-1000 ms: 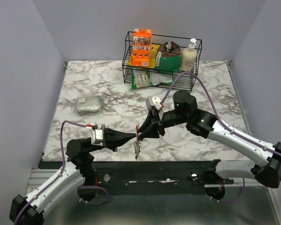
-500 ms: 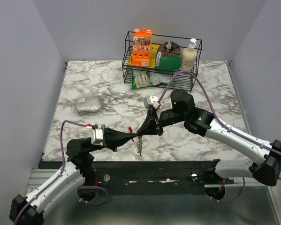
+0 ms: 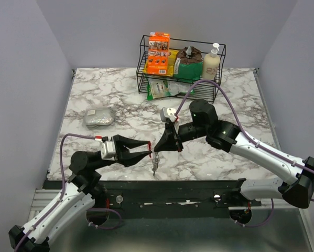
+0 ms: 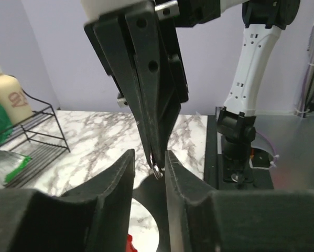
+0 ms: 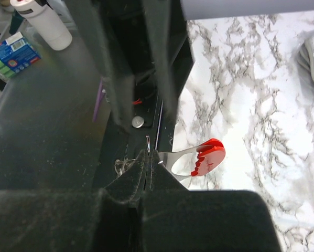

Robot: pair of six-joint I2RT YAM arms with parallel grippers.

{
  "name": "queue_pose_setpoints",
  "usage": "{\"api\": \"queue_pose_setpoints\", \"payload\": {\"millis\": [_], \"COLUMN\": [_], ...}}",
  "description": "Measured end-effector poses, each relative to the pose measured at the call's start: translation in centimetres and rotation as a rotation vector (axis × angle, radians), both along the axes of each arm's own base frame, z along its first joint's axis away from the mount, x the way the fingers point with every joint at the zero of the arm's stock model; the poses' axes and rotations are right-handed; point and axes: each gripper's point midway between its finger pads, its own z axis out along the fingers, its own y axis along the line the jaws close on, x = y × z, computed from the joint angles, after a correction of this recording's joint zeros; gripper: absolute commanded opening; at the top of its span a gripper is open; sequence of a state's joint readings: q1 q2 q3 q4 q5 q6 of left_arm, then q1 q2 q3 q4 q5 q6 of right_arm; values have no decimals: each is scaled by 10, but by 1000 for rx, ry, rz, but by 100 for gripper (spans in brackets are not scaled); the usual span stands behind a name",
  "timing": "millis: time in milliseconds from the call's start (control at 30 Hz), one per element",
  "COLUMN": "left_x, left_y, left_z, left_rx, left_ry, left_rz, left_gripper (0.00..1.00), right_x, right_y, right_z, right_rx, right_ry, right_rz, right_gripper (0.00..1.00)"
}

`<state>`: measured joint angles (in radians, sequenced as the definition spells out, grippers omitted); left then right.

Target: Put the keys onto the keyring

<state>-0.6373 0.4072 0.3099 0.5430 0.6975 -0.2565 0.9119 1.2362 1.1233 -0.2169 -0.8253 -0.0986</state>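
My right gripper (image 3: pixel 157 148) (image 5: pixel 146 155) is shut on the thin wire keyring (image 5: pixel 148 142) (image 4: pixel 157 171), held in the air above the table's front edge. Small silver keys (image 3: pixel 154 165) (image 5: pixel 121 167) hang from the ring below the fingertips. A silver tag with a red foot-shaped end (image 5: pixel 210 156) sticks out from the ring on the other side. My left gripper (image 3: pixel 146 148) (image 4: pixel 149 153) is open. Its fingers (image 4: pixel 122 173) stand on either side of the right gripper's tips and the ring, without gripping.
A black wire basket (image 3: pixel 146 73) at the back holds an orange box (image 3: pixel 159 52), a green bag (image 3: pixel 188 65) and a soap bottle (image 3: pixel 211 62). A green packet (image 3: pixel 164 89) lies on its lower shelf. A grey pouch (image 3: pixel 99 117) lies at the left.
The right gripper closed on the ring and shifted slightly left. The left gripper, shut a moment ago, has opened and let go; the keys now hang from the right gripper.
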Motion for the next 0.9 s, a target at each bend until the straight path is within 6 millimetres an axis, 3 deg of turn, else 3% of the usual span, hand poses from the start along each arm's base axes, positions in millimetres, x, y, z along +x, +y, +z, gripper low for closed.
{"api": "queue_pose_setpoints", "payload": {"millis": [167, 200, 400, 467, 700, 900], "left_x": [6, 8, 32, 43, 62, 54], "left_y": [3, 3, 0, -4, -13, -10], "left_z": [18, 21, 33, 32, 3, -19], "left_rx": [18, 35, 177, 248, 483, 601], "left_ry": [5, 12, 127, 183, 376, 419], "left_rz": [45, 55, 134, 154, 155, 110], "left_gripper": [71, 78, 87, 99, 98, 90], "right_x": [0, 0, 2, 5, 12, 14], "right_y": [-4, -5, -11, -12, -17, -20], "right_z": [-9, -11, -20, -21, -28, -40], "right_rx": [-40, -49, -102, -117, -183, -245], "right_ry": [13, 15, 10, 2, -17, -7], "right_rz": [-13, -16, -37, -49, -77, -76], "right_gripper": [1, 1, 1, 1, 1, 1]}}
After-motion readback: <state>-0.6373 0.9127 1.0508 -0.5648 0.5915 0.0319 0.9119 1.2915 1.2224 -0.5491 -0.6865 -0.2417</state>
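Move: Hanging in the shut right fingers, the keyring's red-tipped metal plate has its middle about 4 cm below the left hand and some 2 cm ahead of it, neither left nor right. The right fingertips lie roughly 3 cm to the left hand's right, 1 cm back and 3 cm lower; the bunch of rings is about 3 cm back, 2 cm right and 5 cm down from it. From the right hand the plate is about 3 cm ahead, 3 cm left and 1 cm lower. Swinging clear above the plate, the left hand rises about 3 cm while going forward, then sinks about 5 cm to end about 5 cm farther forward, its part-open fingers spreading wide and tipping down some 40 degrees until they stand over and around the plate. The right hand keeps its pinch on the keyring and sinks about 4 cm, easing right with its fingertips dipping. ##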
